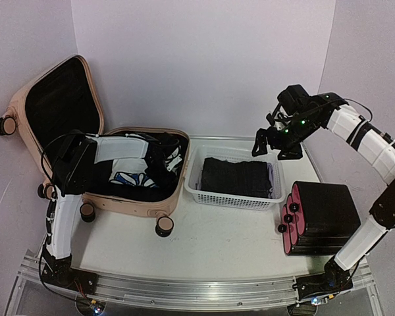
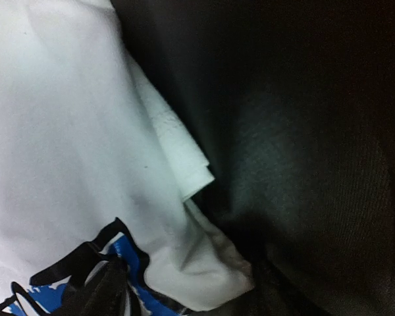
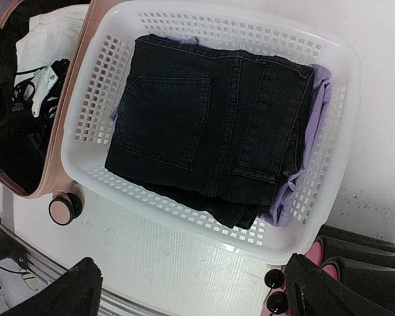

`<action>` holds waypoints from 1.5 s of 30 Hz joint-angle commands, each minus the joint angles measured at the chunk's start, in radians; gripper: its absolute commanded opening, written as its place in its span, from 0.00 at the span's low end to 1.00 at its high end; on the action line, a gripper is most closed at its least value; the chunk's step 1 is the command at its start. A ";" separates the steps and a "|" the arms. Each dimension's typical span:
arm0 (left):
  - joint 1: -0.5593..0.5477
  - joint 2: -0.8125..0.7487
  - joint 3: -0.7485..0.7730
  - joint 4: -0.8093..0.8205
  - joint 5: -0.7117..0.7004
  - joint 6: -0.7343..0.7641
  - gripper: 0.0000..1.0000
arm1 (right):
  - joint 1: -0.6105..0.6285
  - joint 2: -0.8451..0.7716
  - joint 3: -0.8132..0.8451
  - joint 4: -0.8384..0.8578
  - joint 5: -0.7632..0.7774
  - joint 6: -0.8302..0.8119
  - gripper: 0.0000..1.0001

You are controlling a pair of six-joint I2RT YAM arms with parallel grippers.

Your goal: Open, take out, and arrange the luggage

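The luggage, a pale pink hard-shell suitcase, lies open at the left with its black-lined lid standing up. My left gripper reaches down inside it. Its wrist view is filled by a white garment with a blue and black print against dark lining; the jaws do not show clearly. My right gripper hangs open and holds nothing above the far right of the white basket, fingertips spread wide.
The mesh basket holds folded black jeans over a purple garment. A black and pink case lies at the right, close to the basket. The suitcase's wheel sits by the basket's near left corner.
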 commanded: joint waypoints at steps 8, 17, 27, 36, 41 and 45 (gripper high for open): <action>0.025 -0.017 -0.005 -0.042 -0.039 -0.035 0.47 | 0.001 -0.026 0.017 0.034 -0.011 0.014 0.98; 0.063 -0.114 0.029 -0.034 0.097 -0.085 0.16 | 0.004 0.052 0.087 0.049 -0.096 0.043 0.98; 0.078 -0.183 -0.015 -0.035 0.147 -0.102 0.00 | 0.040 0.180 0.195 0.089 -0.151 0.130 0.98; 0.082 -0.304 -0.066 -0.070 0.172 -0.130 0.00 | 0.076 0.421 0.465 0.160 -0.187 0.507 0.97; 0.086 -0.342 -0.083 -0.093 0.150 -0.129 0.00 | 0.145 0.579 0.628 0.237 -0.193 0.706 0.96; 0.088 -0.379 -0.140 -0.070 0.143 -0.132 0.00 | 0.205 0.674 0.696 0.302 -0.161 0.851 0.96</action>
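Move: The white shirt's middle lies about 8 cm to the left of my left hand and 4 cm ahead, level with it; its near right edge is between my open fingers. The suitcase's right rim is some 7 cm to the right, 2 cm ahead and 4 cm higher. From my right hand, high above the table, the shirt is about 40 cm left, 12 ahead and 21 below; the basket with the jeans is 8 left, 9 ahead and 22 below. I ease my left hand about a centimetre forward and left, shut my fingers to pinch the shirt's near right edge, then lift it about 10 cm, drifting back and left. Meanwhile I swing my open right hand left and forward, about 20 cm, over the basket towards the shirt, tilting its fingers some 30 degrees leftward. ##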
